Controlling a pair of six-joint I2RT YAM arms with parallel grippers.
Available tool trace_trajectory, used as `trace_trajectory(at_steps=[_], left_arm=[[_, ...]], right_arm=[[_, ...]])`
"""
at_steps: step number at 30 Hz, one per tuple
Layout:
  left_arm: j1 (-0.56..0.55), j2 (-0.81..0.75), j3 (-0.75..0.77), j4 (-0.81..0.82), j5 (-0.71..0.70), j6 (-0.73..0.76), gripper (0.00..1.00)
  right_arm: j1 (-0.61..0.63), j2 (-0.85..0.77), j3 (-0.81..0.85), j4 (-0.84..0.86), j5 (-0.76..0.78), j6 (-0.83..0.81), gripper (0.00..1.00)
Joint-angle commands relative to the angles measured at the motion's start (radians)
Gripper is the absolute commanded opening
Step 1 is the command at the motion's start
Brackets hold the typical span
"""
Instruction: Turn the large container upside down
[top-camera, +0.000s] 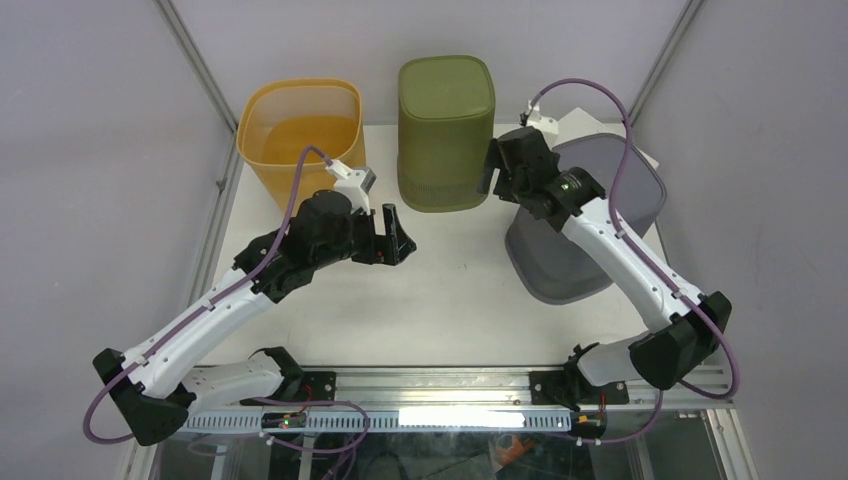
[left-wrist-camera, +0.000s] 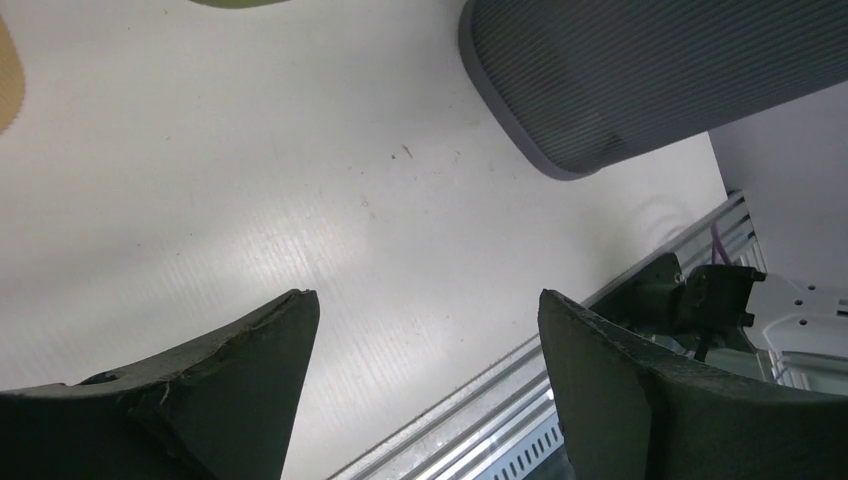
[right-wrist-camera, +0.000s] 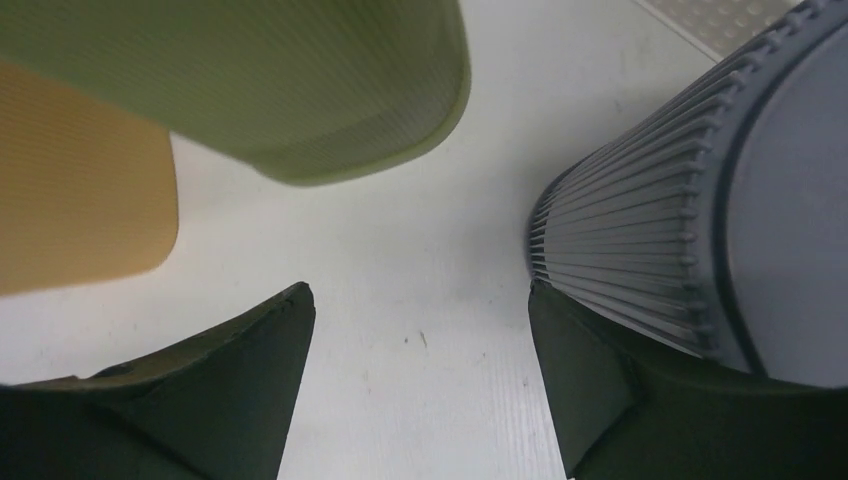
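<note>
The large grey ribbed container (top-camera: 585, 215) stands at the right of the table with its wider end down; my right arm crosses over it. It also shows in the left wrist view (left-wrist-camera: 650, 80) and the right wrist view (right-wrist-camera: 650, 220). My right gripper (top-camera: 492, 178) is open and empty, between the grey container and the green container (top-camera: 445, 135). In the right wrist view the gripper (right-wrist-camera: 420, 288) has its right fingertip (right-wrist-camera: 560, 330) right beside the grey ribbed wall. My left gripper (top-camera: 398, 235) (left-wrist-camera: 427, 295) is open and empty over the white table (top-camera: 450, 290).
An orange container (top-camera: 300, 135) stands open-end up at the back left, also in the right wrist view (right-wrist-camera: 80, 190). The green container (right-wrist-camera: 260, 80) stands at the back middle with a closed end up. An aluminium rail (top-camera: 440, 385) runs along the near edge.
</note>
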Motion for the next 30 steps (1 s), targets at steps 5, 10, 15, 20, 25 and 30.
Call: trace_trajectory(at_steps=[5,10,15,20,25,30], left_arm=[[0.010,-0.030,-0.001,0.011,-0.052,-0.016,0.84],[0.010,-0.023,0.017,0.012,-0.061,0.001,0.84],[0.011,0.001,0.088,-0.006,-0.068,0.039,0.86],[0.011,0.057,0.249,-0.022,-0.069,0.099,0.86],[0.017,0.145,0.500,-0.108,-0.268,0.149,0.87],[0.091,0.247,0.702,-0.185,-0.451,0.167,0.88]], right_arm=[[-0.030,0.080,0.001,-0.085,0.355,0.248,0.82],[-0.082,-0.014,-0.087,-0.264,0.537,0.478,0.82],[-0.121,-0.127,-0.152,-0.227,0.527,0.417,0.80],[-0.098,-0.199,-0.182,0.039,0.190,0.127,0.80],[0.009,-0.206,-0.161,0.176,-0.052,0.003,0.80],[0.103,-0.162,-0.101,0.168,-0.113,-0.010,0.80]])
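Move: The upturned grey container's middle lies about 17 cm to the right hand's right, level with it fore and aft, and some 11 cm lower. The green container stands 15 cm ahead and 13 cm left, the white basket 22 cm ahead and 19 cm right. From the left hand, the orange container is about 20 cm ahead, 17 cm left and 9 cm lower; the green one is 27 cm ahead and 9 cm right. Right hand sweeps 13 cm right, pushing the grey container, then swings back; left hand rises about 16 cm. ##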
